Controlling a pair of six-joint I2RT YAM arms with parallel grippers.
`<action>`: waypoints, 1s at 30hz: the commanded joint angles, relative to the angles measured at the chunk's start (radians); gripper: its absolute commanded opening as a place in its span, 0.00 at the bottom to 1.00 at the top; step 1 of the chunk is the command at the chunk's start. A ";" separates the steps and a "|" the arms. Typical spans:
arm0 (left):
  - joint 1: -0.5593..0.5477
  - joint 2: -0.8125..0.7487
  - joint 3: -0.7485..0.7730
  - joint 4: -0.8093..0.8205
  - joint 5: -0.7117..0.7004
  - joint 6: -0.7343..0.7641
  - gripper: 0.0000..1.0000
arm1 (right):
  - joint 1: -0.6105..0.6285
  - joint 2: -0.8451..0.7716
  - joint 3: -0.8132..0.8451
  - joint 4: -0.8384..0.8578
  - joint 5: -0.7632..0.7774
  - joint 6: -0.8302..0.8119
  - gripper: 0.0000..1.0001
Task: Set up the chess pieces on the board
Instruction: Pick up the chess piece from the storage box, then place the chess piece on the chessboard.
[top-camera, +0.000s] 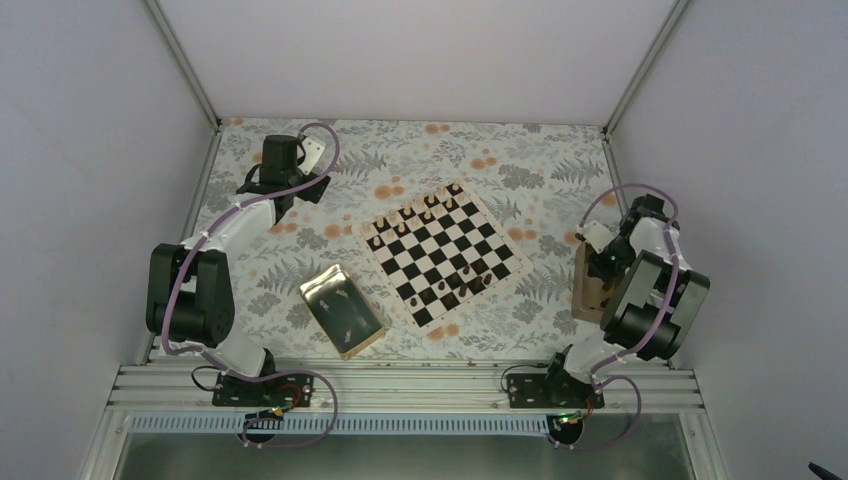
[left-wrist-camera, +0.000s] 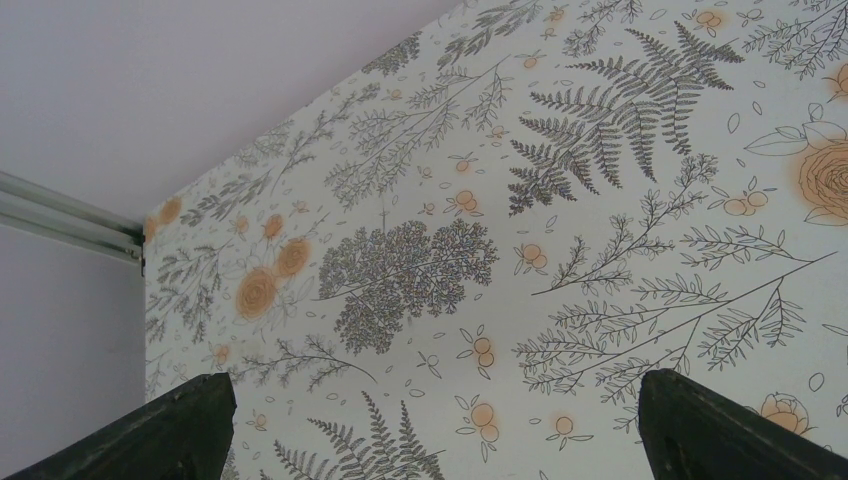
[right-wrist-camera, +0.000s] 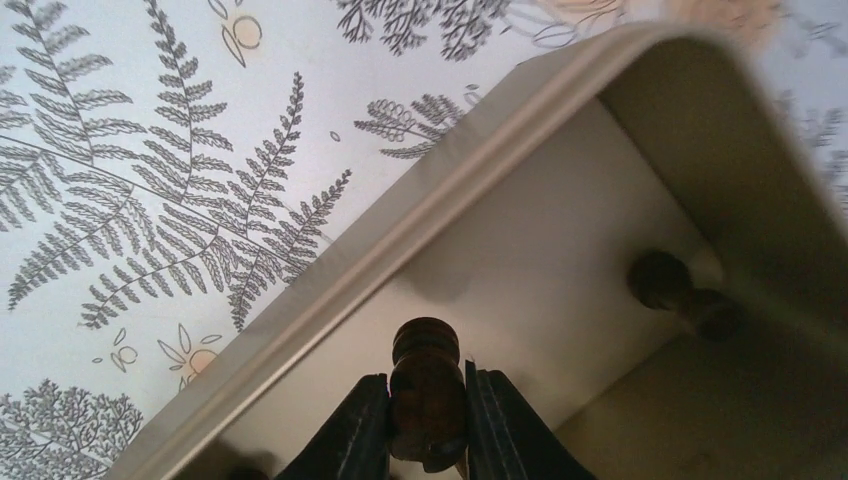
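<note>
The board (top-camera: 445, 255) lies turned at the table's middle. Small chess pieces (top-camera: 420, 213) stand along its far left edge, and dark ones (top-camera: 462, 285) near its near right edge. My right gripper (right-wrist-camera: 428, 420) reaches down into the small tan box (right-wrist-camera: 420, 220) and is shut on a dark brown chess piece (right-wrist-camera: 427, 375), a finger pressed against each side. Another dark piece (right-wrist-camera: 680, 295) lies in the box's corner. My left gripper (left-wrist-camera: 430, 400) is open over the flowered cloth at the far left, nothing between its fingers (left-wrist-camera: 190, 425).
A shiny gold tray (top-camera: 342, 310) with a few small pieces lies left of the board, near the front. The tan box (top-camera: 588, 285) sits at the right, under the right arm (top-camera: 640, 290). White walls enclose the table on three sides.
</note>
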 joint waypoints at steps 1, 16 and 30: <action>-0.002 -0.005 0.016 0.019 -0.011 0.009 1.00 | 0.010 -0.065 0.057 -0.047 0.015 -0.001 0.19; -0.004 -0.014 0.018 0.018 -0.007 0.007 1.00 | 0.174 -0.162 0.190 -0.219 -0.012 0.046 0.18; -0.003 -0.016 0.023 0.024 -0.008 0.006 1.00 | 0.590 -0.089 0.130 -0.168 -0.109 0.215 0.17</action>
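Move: In the right fingers a dark chess piece is already gripped, just above the storage box's floor. The chessboard's right corner lies about 20 cm to the left, 6 cm ahead and 4 cm lower; the nearest dark piece standing on the board is some 34 cm left and 4 ahead. The box's middle is about 3 cm back and 3 right, a loose dark piece 8 cm ahead and 5 right. From the left hand that corner is nearly 60 cm right, 8 ahead. Rising first, the right hand draws the gripped chess piece about 8 cm up, clear of the box, then swings some 16 cm left over the box's left wall towards the chessboard's right corner, ending about 3 cm farther forward. The wrist turns some 20 degrees counter-clockwise on the way, and the fingers keep their pinch. ##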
